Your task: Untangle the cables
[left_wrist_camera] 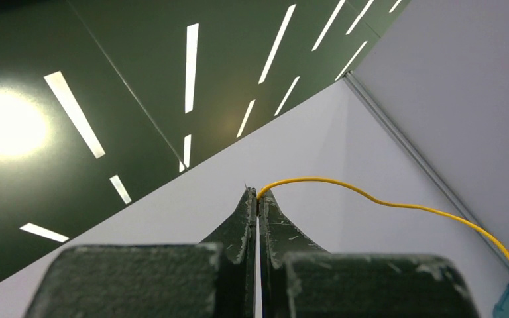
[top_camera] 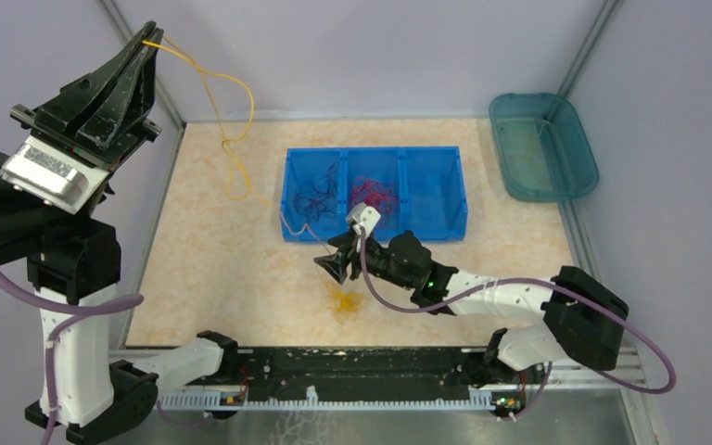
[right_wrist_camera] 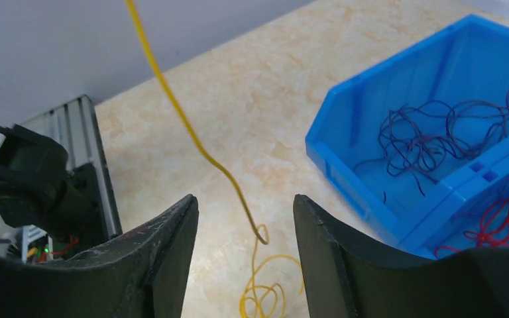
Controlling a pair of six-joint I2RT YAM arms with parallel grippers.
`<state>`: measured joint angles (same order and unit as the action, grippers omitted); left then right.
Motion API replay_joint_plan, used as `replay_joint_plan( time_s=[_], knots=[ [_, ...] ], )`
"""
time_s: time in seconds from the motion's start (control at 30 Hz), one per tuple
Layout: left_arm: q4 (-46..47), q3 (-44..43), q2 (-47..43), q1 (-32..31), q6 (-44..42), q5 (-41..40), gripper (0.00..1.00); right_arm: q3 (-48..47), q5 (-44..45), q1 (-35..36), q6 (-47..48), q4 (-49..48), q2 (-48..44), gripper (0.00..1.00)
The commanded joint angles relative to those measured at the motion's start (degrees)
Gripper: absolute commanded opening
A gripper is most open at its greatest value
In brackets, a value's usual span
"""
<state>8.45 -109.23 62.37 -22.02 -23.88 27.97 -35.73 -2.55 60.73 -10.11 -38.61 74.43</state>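
Observation:
My left gripper (top_camera: pixel 153 35) is raised high at the back left, shut on the end of a yellow cable (top_camera: pixel 239 97). In the left wrist view its jaws (left_wrist_camera: pixel 258 193) pinch that yellow cable (left_wrist_camera: pixel 384 202) at the very tips. The strand hangs down to a yellow tangle (top_camera: pixel 345 301) on the table. My right gripper (top_camera: pixel 334 269) hovers low over this tangle, open. In the right wrist view the yellow cable (right_wrist_camera: pixel 172 99) drops past the gap of the right gripper (right_wrist_camera: pixel 245 199), touching neither finger. Dark cables (top_camera: pixel 317 190) and red cables (top_camera: pixel 377 193) lie in a blue bin.
The blue bin (top_camera: pixel 371 151) has three compartments; the dark wires are in the left one, the red in the middle one. It is close behind my right gripper. A teal tray (top_camera: pixel 542 144) sits at the back right. Grey walls enclose the table.

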Motion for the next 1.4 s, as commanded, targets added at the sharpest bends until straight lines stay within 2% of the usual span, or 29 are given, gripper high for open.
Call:
replay_joint_plan(
  time_s=[0.0, 0.07, 0.2, 0.23, 0.27, 0.3, 0.33, 0.37, 0.43, 0.53, 0.63, 0.7, 0.8, 0.9, 1.1, 1.37],
  knots=[
    [-1.05, 0.20, -1.08, -0.06, 1.33, 1.58, 0.00, -1.32, 2.08, 0.40, 3.19, -2.59, 0.83, 0.50],
    [-0.92, 0.09, -1.15, -0.12, 1.62, 1.76, 0.00, -1.11, 3.01, 0.27, 3.50, -2.84, 0.57, 0.44],
    [-0.87, -0.29, -1.25, -0.05, 3.97, 2.35, 0.00, -2.62, 3.37, 0.29, 4.73, -2.19, 1.87, 0.47],
    [-0.92, -0.28, -1.35, -0.12, 4.53, 2.49, 0.00, -3.08, 3.30, 0.32, 5.01, -2.00, 2.46, 0.45],
    [-1.08, -0.29, -1.41, -0.08, 4.96, 2.68, 0.00, -3.60, 3.21, 0.27, 5.27, -1.89, 2.95, 0.37],
    [-1.37, -0.23, -1.58, -0.12, 5.41, 2.70, 0.00, -4.07, 3.17, 0.19, 5.37, -1.82, 3.15, 0.26],
    [-2.07, -0.14, -1.80, -0.10, 5.45, 2.64, 0.00, -4.49, 3.21, 0.18, 5.39, -1.59, 2.94, 0.09],
    [-2.95, 0.23, -2.06, -0.10, 5.52, 2.63, 0.00, -4.89, 3.40, 0.07, 5.42, -1.21, 2.30, 0.00],
    [-5.40, 2.24, -3.31, -0.10, 5.85, 2.37, 0.00, -4.89, 3.83, -0.46, 5.04, -1.11, -0.35, 0.00],
    [-12.04, 8.43, -6.32, -0.13, 8.79, 3.67, 0.05, -4.94, 2.52, -2.34, 2.53, -1.71, -5.38, 0.00],
    [-18.63, 19.50, -10.57, -0.11, 14.03, 7.44, 0.12, -4.97, -0.40, -3.64, -0.21, -2.65, -10.55, 0.00],
    [-21.65, 30.19, -13.51, -0.13, 16.41, 11.37, 0.15, -5.10, -2.04, -3.81, -1.58, -2.85, -12.73, 0.00],
    [-21.71, 42.13, -17.92, -0.13, 19.59, 14.03, 0.17, -5.06, -4.26, -3.86, -3.88, -2.96, -14.98, 0.00],
    [-19.03, 49.74, -20.30, -0.10, 21.57, 16.39, 0.20, -4.49, -5.13, -3.84, -5.79, -3.77, -16.35, 0.00],
    [-18.09, 55.71, -18.21, -0.13, 24.01, 23.70, 0.29, -4.50, -7.63, -3.86, -9.82, -6.84, -16.42, 0.00],
    [-17.70, 59.36, -16.42, -0.24, 24.42, 35.61, 0.39, -4.61, -10.27, -3.86, -12.63, -8.41, -15.27, 0.00]
  ],
)
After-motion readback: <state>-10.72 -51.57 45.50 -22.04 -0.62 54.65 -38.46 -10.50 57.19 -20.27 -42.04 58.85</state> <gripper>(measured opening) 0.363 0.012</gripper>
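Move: The yellow cable's taut strand runs down from the left fingers and passes between the open right fingers, only about 1 cm ahead of the right hand point and about 1 cm below it. From the right hand, the yellow heap lies on the table 3 cm back, 4 cm right and 20 cm down; the box's left compartment is 20 cm ahead and 2 cm left, its middle one 20 ahead and 11 right, both 20 down. From the high left hand that stretch of strand is some 5 cm ahead, 10 right and 53 below. The yellow strand is pinched by the right fingers, which close fully on it after easing slightly forward and down, then lift it about 14 cm while drawing a little right and back, fingertips tilting up. Once it is gripped, the left hand opens, lets go of its end and plunges some 40 cm, swinging right and pitching down about 70 degrees, to hover part-open just left of the right fingertips. ##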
